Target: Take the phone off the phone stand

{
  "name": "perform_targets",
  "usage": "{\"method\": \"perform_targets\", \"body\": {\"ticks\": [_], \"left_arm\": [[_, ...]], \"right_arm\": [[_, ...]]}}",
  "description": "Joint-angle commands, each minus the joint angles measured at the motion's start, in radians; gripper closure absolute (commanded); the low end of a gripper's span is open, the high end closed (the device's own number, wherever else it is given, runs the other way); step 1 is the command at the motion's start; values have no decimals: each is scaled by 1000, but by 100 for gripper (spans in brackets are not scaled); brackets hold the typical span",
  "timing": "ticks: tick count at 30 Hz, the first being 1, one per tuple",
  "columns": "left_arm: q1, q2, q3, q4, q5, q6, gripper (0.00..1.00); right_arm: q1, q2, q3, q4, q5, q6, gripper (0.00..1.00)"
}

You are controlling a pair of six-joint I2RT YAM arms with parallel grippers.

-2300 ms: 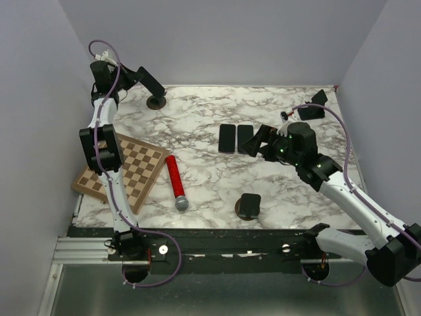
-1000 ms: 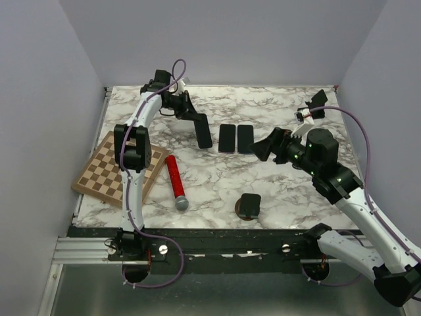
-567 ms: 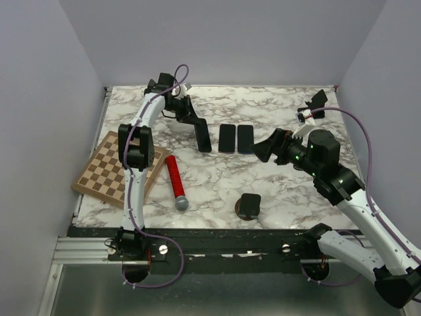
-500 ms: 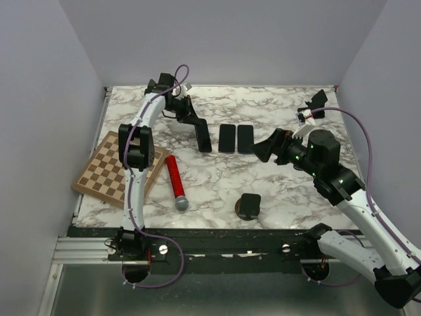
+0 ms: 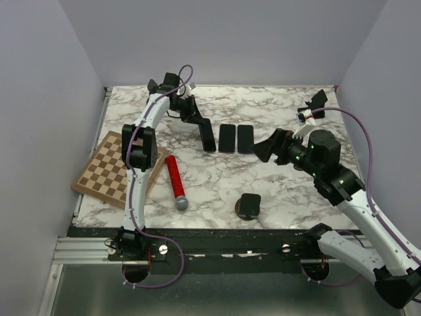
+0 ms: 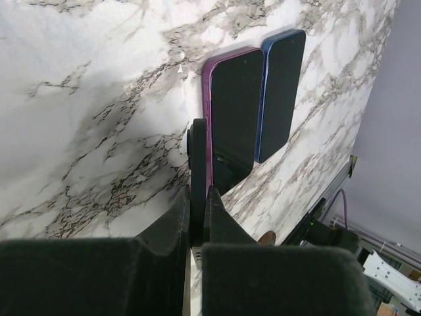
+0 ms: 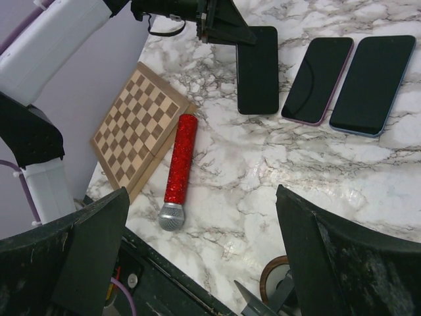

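My left gripper point(image 5: 196, 120) is shut on one end of a black phone point(image 5: 207, 135), held low over the marble table just left of a purple phone point(image 5: 227, 138) and a blue phone point(image 5: 245, 138) that lie flat. In the left wrist view the fingers point(image 6: 179, 210) pinch the black phone point(image 6: 197, 164) edge-on beside the purple phone point(image 6: 231, 118). I cannot tell whether its far end touches the table. A black phone stand point(image 5: 249, 205) on a brown base stands empty near the front edge. My right gripper point(image 5: 265, 146) is open and empty, right of the phones.
A red microphone point(image 5: 175, 182) lies left of centre beside a chessboard point(image 5: 115, 170) at the left edge. Another black stand point(image 5: 314, 105) is at the far right corner. The right wrist view shows the black phone point(image 7: 258, 69), the microphone point(image 7: 179, 168) and the chessboard point(image 7: 141, 125).
My left arm has swung from the back left corner toward the centre with the black phone and has moved it a little right, close to the purple phone. The right gripper drew back slightly.
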Motion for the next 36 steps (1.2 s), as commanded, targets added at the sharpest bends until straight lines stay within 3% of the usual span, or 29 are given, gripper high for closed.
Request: {"method": "perform_targets", "body": {"ticks": [1,16,30,36], "left_arm": [[-10,34,44,29,-39,-26,93],[-16,68,102,25,-32,-48,72],[-25,67,105,40,-42,-83,41],[-26,61,108,52,-72,-102,36]], "right_arm": [[-1,-18,-18,11,13,-5,0],[-2,-38,-14,13,31,-19,0],[-2,-39,3,15,37,-24,0],[-1,-43,6,14,37,-23,0]]}}
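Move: The held phone hangs from the left fingers by its far left corner, its middle about 6 cm back, 4 cm right and 3 cm below the hand. The pink-edged phone lies some 12 cm right and 7 cm back of that hand, the blue-edged phone about 20 cm right and 7 cm back, both about 4 cm below. From the right hand, the held phone's middle is roughly 19 cm ahead, 19 cm left and 22 cm below. The tilted phone, its low edge beside the pink-edged phone, is let out of the left hand's pinch. The hand eases about 1.5 cm forward and 1 cm each right and down, mostly early on, while its fingers spread from nearly shut to a bit over half open. The lower finger stays under the phone's raised left edge; the wrist hardly turns. ##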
